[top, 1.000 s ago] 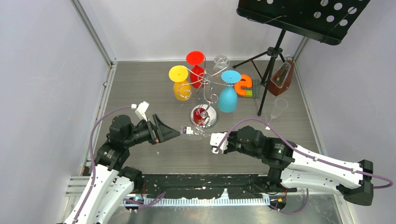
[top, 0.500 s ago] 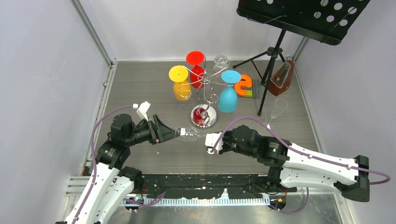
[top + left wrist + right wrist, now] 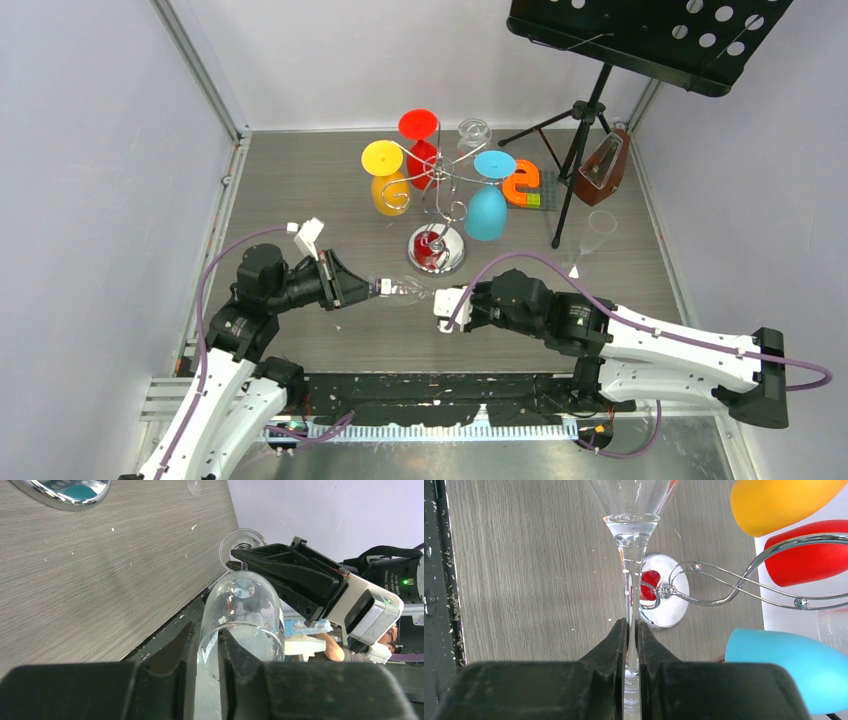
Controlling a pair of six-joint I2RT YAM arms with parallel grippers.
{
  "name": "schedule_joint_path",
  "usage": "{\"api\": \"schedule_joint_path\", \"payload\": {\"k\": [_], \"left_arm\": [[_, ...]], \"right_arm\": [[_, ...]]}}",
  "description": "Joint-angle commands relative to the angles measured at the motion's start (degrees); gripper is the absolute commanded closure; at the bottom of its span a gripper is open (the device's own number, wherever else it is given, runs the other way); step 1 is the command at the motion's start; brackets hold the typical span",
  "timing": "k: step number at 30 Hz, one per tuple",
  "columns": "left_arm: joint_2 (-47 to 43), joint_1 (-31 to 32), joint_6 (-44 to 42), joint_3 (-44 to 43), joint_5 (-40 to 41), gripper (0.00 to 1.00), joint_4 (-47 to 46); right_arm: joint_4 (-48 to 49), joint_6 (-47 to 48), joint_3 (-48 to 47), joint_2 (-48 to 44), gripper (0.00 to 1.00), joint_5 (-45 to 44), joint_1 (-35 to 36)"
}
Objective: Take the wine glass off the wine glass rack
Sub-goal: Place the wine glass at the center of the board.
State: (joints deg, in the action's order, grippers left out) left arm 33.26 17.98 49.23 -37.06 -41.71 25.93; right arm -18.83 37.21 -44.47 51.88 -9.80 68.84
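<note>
A clear wine glass point(image 3: 408, 290) lies level above the table, away from the chrome wine glass rack point(image 3: 441, 180), between my two grippers. My right gripper point(image 3: 434, 298) is shut on its stem point(image 3: 632, 580), which runs along the fingers, with the bowl point(image 3: 631, 500) beyond the tips. My left gripper point(image 3: 378, 287) has narrowed on the bowl's rim point(image 3: 242, 630). One of its fingers point(image 3: 230, 650) is inside the bowl and the other is outside. In the left wrist view the right gripper point(image 3: 240, 560) and the glass's foot point(image 3: 241, 536) show behind the bowl.
Yellow point(image 3: 388, 185), red point(image 3: 420, 150), blue point(image 3: 488, 208) and clear point(image 3: 474, 133) glasses hang on the rack above its mirrored base point(image 3: 450, 255). A black music stand point(image 3: 640, 35), a metronome point(image 3: 603, 168), an orange letter point(image 3: 520, 182) and a standing clear glass point(image 3: 592, 238) are at the back right.
The left gripper's jaws went from wide open to closed on the bowl's rim. The right arm carried the glass a little left, towards the left gripper.
</note>
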Motion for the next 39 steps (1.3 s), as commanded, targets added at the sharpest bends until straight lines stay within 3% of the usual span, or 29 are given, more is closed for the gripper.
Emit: {"api": "schedule_joint_path", "payload": {"k": [1,4,5,10,16,24,33,39], "left_arm": [[0.2,-0.3,-0.3,0.3,-2.5,0.84,-2.0],[0.3,-0.3,-0.1,0.3,-3.1,0.99,-2.6],[0.2,-0.3,0.0,0.3,-3.3,1.0,-2.8],[0.2,-0.3,-0.2,-0.2,-3.5,1.0,-2.9],[0.6,-0.3,-2.9,-3.0,-1.1,1.0,1.5],[0.5,-0.3,-5.5,-7.2,4.4,1.0,7.0],[2.7,-0.3,-11.3,-16.1,11.4,1.0,16.1],[6.9,-0.3,-19.2,-26.4,21.6,1.0,27.4]], "right_arm": [[8.0,-0.8,-2.2,-0.4,0.94,-1.8,0.2],[8.2,-0.9,-2.0,-0.1,0.94,-1.8,0.2],[8.2,-0.9,-2.0,-0.1,0.94,-1.9,0.2],[8.5,-1.1,-2.1,0.4,0.94,-2.6,0.2],[8.5,-0.6,-1.5,-0.5,0.73,-2.8,0.2],[7.0,-2.3,-0.1,-3.4,0.6,-2.0,0.2],[5.3,-4.4,1.0,-9.7,0.52,-0.2,0.2],[4.2,-7.6,0.5,-11.8,0.44,-2.9,0.2]]}}
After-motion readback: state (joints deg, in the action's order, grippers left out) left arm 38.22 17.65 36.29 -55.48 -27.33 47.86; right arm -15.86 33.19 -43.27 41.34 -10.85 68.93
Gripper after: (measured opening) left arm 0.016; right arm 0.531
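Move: The left hand goes for the wine glass lying level between the hands: its rim is at the left fingertips and its middle about 8 cm to the right, level in depth. The right hand still holds its stem, the glass's middle some 5 cm to its left. From the right hand, the rack is about 18 cm straight ahead; the blue glass hangs some 18 cm ahead and 10 cm to the right. Left pinches the rim, right opens and rises 5 cm, left draws the glass 4 cm left and up. ##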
